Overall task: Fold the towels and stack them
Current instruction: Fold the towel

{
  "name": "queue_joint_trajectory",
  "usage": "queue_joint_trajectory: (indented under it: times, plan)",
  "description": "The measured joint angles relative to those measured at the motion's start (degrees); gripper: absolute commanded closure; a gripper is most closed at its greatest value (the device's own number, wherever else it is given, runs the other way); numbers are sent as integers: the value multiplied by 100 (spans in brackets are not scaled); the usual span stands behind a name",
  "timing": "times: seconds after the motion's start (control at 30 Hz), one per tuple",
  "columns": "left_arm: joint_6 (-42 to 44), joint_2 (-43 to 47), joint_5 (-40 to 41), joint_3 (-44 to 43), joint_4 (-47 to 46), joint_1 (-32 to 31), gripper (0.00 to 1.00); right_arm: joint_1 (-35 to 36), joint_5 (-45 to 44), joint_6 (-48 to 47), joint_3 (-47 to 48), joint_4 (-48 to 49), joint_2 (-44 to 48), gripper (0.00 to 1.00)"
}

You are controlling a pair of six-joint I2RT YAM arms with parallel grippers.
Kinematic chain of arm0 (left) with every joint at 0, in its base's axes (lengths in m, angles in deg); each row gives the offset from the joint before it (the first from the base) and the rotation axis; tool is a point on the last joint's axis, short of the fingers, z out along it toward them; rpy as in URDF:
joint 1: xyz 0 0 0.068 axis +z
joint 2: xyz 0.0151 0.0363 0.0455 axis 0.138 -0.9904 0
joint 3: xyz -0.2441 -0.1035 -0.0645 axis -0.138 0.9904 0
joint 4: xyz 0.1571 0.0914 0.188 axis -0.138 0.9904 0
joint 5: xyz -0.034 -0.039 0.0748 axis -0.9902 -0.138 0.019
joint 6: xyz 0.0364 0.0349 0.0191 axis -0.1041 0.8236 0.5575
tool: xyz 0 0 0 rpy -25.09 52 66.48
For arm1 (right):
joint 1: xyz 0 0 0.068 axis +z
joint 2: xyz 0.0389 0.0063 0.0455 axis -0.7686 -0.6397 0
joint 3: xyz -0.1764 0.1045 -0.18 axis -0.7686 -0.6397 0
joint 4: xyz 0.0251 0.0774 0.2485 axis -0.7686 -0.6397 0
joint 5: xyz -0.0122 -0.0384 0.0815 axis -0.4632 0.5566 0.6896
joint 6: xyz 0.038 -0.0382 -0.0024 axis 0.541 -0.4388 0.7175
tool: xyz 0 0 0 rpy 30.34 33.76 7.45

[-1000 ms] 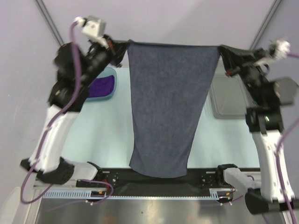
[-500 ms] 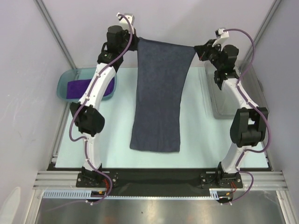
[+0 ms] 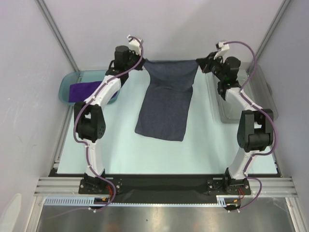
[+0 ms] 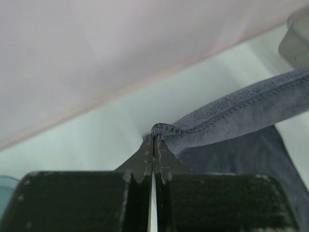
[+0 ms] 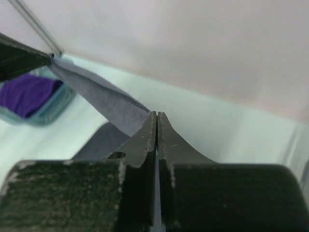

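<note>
A grey-blue towel (image 3: pixel 164 104) is stretched by its far edge between my two grippers, near the back of the table. Its lower half lies flat on the pale table, and its upper part rises to the grippers. My left gripper (image 3: pixel 145 62) is shut on the towel's far left corner (image 4: pixel 161 129), the jaws pressed together (image 4: pixel 154 137). My right gripper (image 3: pixel 198 61) is shut on the far right corner, jaws together (image 5: pixel 157 115), with the towel's hem (image 5: pixel 104 96) running off to the left. A purple towel (image 3: pixel 79 90) lies in the teal tray (image 3: pixel 65 84).
The clear grey bin (image 3: pixel 237 99) stands at the right, close beside the right arm. The teal tray (image 5: pixel 50 111) sits at the far left. The back wall is just behind both grippers, and frame posts stand at the back corners.
Both arms have swung down and away toward the back wall. The towel, which hung high and full-length, now has its lower part laid on the table.
</note>
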Motion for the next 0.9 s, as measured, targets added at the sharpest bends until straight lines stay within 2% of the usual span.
queue_joint_trajectory:
  times: [0.2, 0.37, 0.6, 0.9]
  plan:
    - [66, 295, -46, 1274, -243, 15, 100, 227, -94, -17, -1032, -334, 212, 100]
    - [57, 866, -50, 2282, -393, 17, 100, 369, -203, -46, -1526, -691, 643, 100]
    - [20, 1624, -181, 3213, -573, 22, 100, 442, -348, -37, -2179, -1108, 1436, 100]
    - [-428, 2350, -306, 4234, -713, 22, 100, 717, -529, 57, -3165, -1563, 2299, 100]
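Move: Both hands hold the grey towel's far edge up by its corners, roughly 27 to 30 cm above the table. The towel's near left corner lies about 23 cm back and 5 cm to the left of the left hand; its near right corner is some 24 cm back and 7 cm to the left of the right hand. The purple towel in the blue bin lies about 29 cm left of the left hand and 2 cm back; the empty grey bin is roughly 24 cm to the right of the right hand, level with it. Down first, then mainly back towards the robot, both hands together bring the pinched edge over the part of the towel already lying there, towards its near edge. They travel some 15 cm back and about 10 cm down, the right sinking slightly more; the fingers keep their pinch and tip downward, the right by about 25 degrees, the left by 15. ##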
